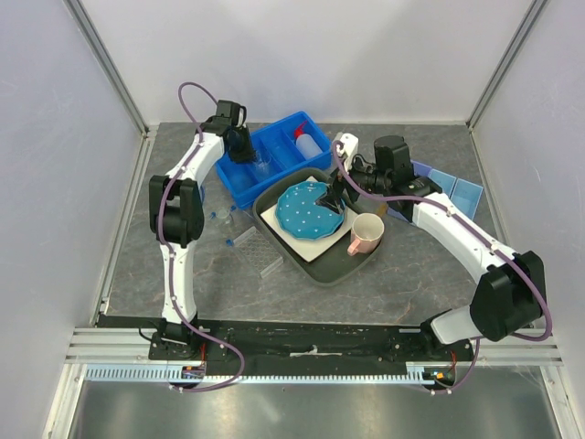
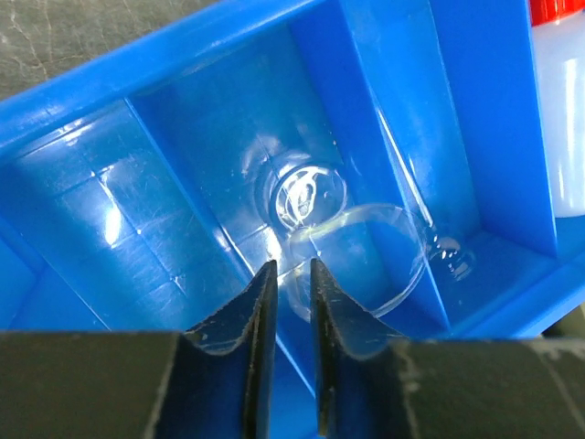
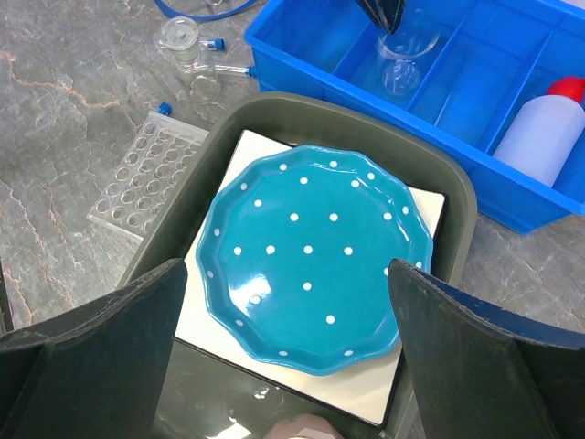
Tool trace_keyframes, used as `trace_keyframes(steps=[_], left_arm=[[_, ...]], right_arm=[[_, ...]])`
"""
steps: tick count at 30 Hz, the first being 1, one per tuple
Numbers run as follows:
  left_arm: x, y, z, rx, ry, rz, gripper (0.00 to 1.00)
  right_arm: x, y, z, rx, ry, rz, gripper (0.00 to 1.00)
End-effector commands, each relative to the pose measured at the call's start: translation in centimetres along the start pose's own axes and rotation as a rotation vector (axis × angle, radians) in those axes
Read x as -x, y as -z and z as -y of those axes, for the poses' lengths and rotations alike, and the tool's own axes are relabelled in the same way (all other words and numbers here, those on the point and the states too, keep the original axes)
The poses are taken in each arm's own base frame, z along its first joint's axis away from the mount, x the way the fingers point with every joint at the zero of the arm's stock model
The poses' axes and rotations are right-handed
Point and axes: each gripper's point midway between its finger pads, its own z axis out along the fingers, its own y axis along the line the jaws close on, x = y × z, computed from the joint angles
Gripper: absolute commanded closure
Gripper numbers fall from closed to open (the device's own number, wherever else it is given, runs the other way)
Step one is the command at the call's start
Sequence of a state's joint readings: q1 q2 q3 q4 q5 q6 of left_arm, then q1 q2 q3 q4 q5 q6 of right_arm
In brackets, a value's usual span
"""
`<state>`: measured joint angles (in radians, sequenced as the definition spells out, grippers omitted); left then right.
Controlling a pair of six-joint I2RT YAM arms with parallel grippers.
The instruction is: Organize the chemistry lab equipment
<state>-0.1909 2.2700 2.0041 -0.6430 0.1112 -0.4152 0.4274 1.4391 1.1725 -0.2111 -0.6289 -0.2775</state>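
A clear beaker point(image 2: 366, 247) point(image 3: 402, 59) stands in a compartment of the blue bin point(image 1: 239, 187) point(image 3: 302, 64). My left gripper point(image 2: 292, 267) point(image 1: 245, 151) hangs over the beaker's rim. Its jaws are a narrow gap apart, with blue showing between them. A white squeeze bottle point(image 1: 309, 142) point(image 2: 562, 119) point(image 3: 548, 128) with a red nozzle lies in the bin's right compartment. On the table left of the grey tray lie a clear rack point(image 1: 259, 249) point(image 3: 146, 174), blue-capped vials point(image 3: 164, 108) and small glassware point(image 3: 178, 37). My right gripper point(image 3: 288, 270) point(image 1: 331, 197) hovers wide open and empty above the dotted plate.
A dark grey tray point(image 1: 320, 272) point(image 3: 347, 114) holds a white board point(image 3: 219, 320), the blue white-dotted plate point(image 1: 309, 210) point(image 3: 311, 247) and a pink mug point(image 1: 367, 233). Small blue trays point(image 1: 457, 187) sit at the right. White walls enclose the table on three sides.
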Motion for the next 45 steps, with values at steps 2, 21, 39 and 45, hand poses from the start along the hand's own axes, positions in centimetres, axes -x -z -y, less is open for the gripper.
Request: trace_keyframes(steps=[2, 21, 39, 45], left_arm=[[1.3, 1.0, 0.8, -0.043, -0.059, 0.010, 0.67], [5.1, 20.6, 5.5, -0.261, -0.189, 0.480, 0.38], [-11.2, 29.7, -2.6, -0.171, -0.349, 0.554, 0.15], [-13.4, 29.6, -2.2, -0.234, -0.410, 0.534, 0.15]], right_arm=[[0.4, 0.5, 0.8, -0.020, 0.019, 0.017, 0.02], [-1.1, 5.8, 9.5, -0.267, -0.086, 0.013, 0.02], [-4.0, 6.4, 11.6, -0.283, -0.095, -0.098, 0.02], [-4.4, 6.4, 11.6, -0.269, -0.049, -0.117, 0.02]])
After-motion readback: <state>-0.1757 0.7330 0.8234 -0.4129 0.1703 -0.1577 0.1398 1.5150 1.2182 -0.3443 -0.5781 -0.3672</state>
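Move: The glass beaker stands in the blue tray, its rim straddled by the left fingers, its middle about 3 cm right, 1 cm ahead and 4 cm below that hand. The spray bottle is 7 cm ahead and 18 cm right; the small glass jar is 14 cm back and 8 cm left. From the right hand, the brush lies roughly 7 cm ahead, 16 cm right and 22 cm below; the mug is 2 cm back and 13 cm right. The beaker's rim is left free as the left fingers, already parting, open wide and lift off. That hand rises first, then swings back some 27 cm and a little left towards the small glass jar, arcing over 20 cm high before dipping, while its fingers tilt up about 35 degrees. The open right hand goes about 12 cm right and 6 cm forward towards the brush, turns clockwise and sinks slightly. ##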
